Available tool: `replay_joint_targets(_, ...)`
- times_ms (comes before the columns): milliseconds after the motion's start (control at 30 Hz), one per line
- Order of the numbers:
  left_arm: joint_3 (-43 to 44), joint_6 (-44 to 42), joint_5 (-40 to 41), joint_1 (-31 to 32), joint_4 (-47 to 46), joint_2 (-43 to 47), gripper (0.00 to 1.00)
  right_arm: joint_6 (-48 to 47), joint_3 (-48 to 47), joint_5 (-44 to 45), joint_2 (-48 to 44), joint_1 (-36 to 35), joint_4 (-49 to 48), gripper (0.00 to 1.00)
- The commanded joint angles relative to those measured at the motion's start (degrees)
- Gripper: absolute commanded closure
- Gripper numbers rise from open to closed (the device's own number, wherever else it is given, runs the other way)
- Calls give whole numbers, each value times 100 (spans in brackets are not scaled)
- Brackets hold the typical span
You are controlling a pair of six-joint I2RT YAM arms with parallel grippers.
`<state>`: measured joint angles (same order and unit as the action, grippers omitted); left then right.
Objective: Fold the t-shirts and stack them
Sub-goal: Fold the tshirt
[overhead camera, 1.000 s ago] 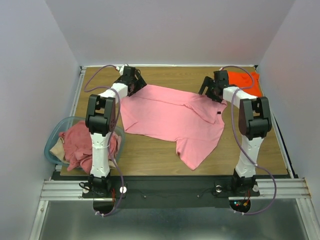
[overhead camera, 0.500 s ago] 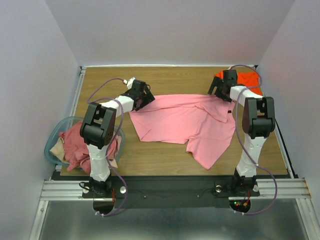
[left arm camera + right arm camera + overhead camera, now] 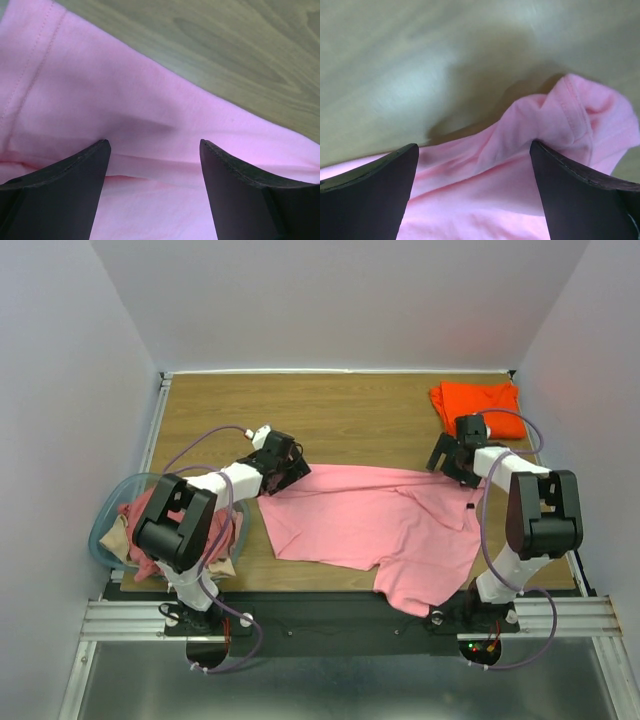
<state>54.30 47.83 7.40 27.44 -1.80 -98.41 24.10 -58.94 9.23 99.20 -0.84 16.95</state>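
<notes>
A light pink t-shirt (image 3: pixel 370 525) lies spread on the wooden table, and its lower part hangs over the near edge. My left gripper (image 3: pixel 288 472) is at the shirt's upper left corner. Its jaws stand apart over the pink fabric (image 3: pixel 150 100) in the left wrist view, where the gripper (image 3: pixel 154 145) holds nothing. My right gripper (image 3: pixel 447 454) is at the shirt's upper right corner, also open (image 3: pixel 474 147) over a bunched pink hem (image 3: pixel 570 115). A folded bright orange t-shirt (image 3: pixel 478 402) lies at the back right.
A clear bluish tub (image 3: pixel 104 528) stands at the left near edge. It holds a crumpled dusty rose shirt (image 3: pixel 152 512) and a tan one (image 3: pixel 116 540). Bare wood (image 3: pixel 340 420) lies behind the pink shirt. Grey walls enclose the table.
Both grippers have moved toward the near edge and dragged the pink shirt with them. The shirt's lower part now hangs over the front edge. The orange shirt is uncovered.
</notes>
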Motion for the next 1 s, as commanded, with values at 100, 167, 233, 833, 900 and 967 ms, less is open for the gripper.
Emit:
replay_joint_targets(100,112,-10,604,-37,927,96,14,43,-203,325,-122,58,274,0)
replay_joint_targets(167,527,-204,649,-177,945,-168,14,-63,-477,342,142,58,239,0)
replay_joint_targets(233,1151,-318,605,-309,1006,-651,14,-177,-934,438,590,58,142,0)
replay_joint_targets(833,1997,-1074,630,-495,1217,-162,14,-582,-2360,-88,832,58,115,0)
replay_joint_targets(900,1874,-1005,806,-249,1498,302,14,-494,-2184,-158,471,58,124,0)
replay_joint_targets(967,1549,-829,1096,-47,1709,611,14,-354,-1755,-194,-153,58,159,0)
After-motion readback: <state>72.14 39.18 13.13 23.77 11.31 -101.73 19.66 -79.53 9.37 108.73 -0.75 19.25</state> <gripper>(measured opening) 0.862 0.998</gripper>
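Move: Both open hands rest at the pink t-shirt's far edge, which runs about 3 cm ahead of each. The t-shirt's middle lies roughly 25 cm right and 13 cm back from the left hand, and some 23 cm left and 16 cm back from the right. The red folded shirt is about 18 cm ahead of the right hand and 8 cm to its right; the basket is some 36 cm left of the left hand and 17 cm nearer the base. Forward together, after a last 1–2 cm of pulling back: both open hands sweep roughly 10 cm out low over the table, still pressing on the t-shirt and pushing its far part outwards, the right towards the red shirt, the left also veering about 4 cm left. Then both rise some 5 cm off the cloth, the left easing back a little; the fingers stay wide open. ##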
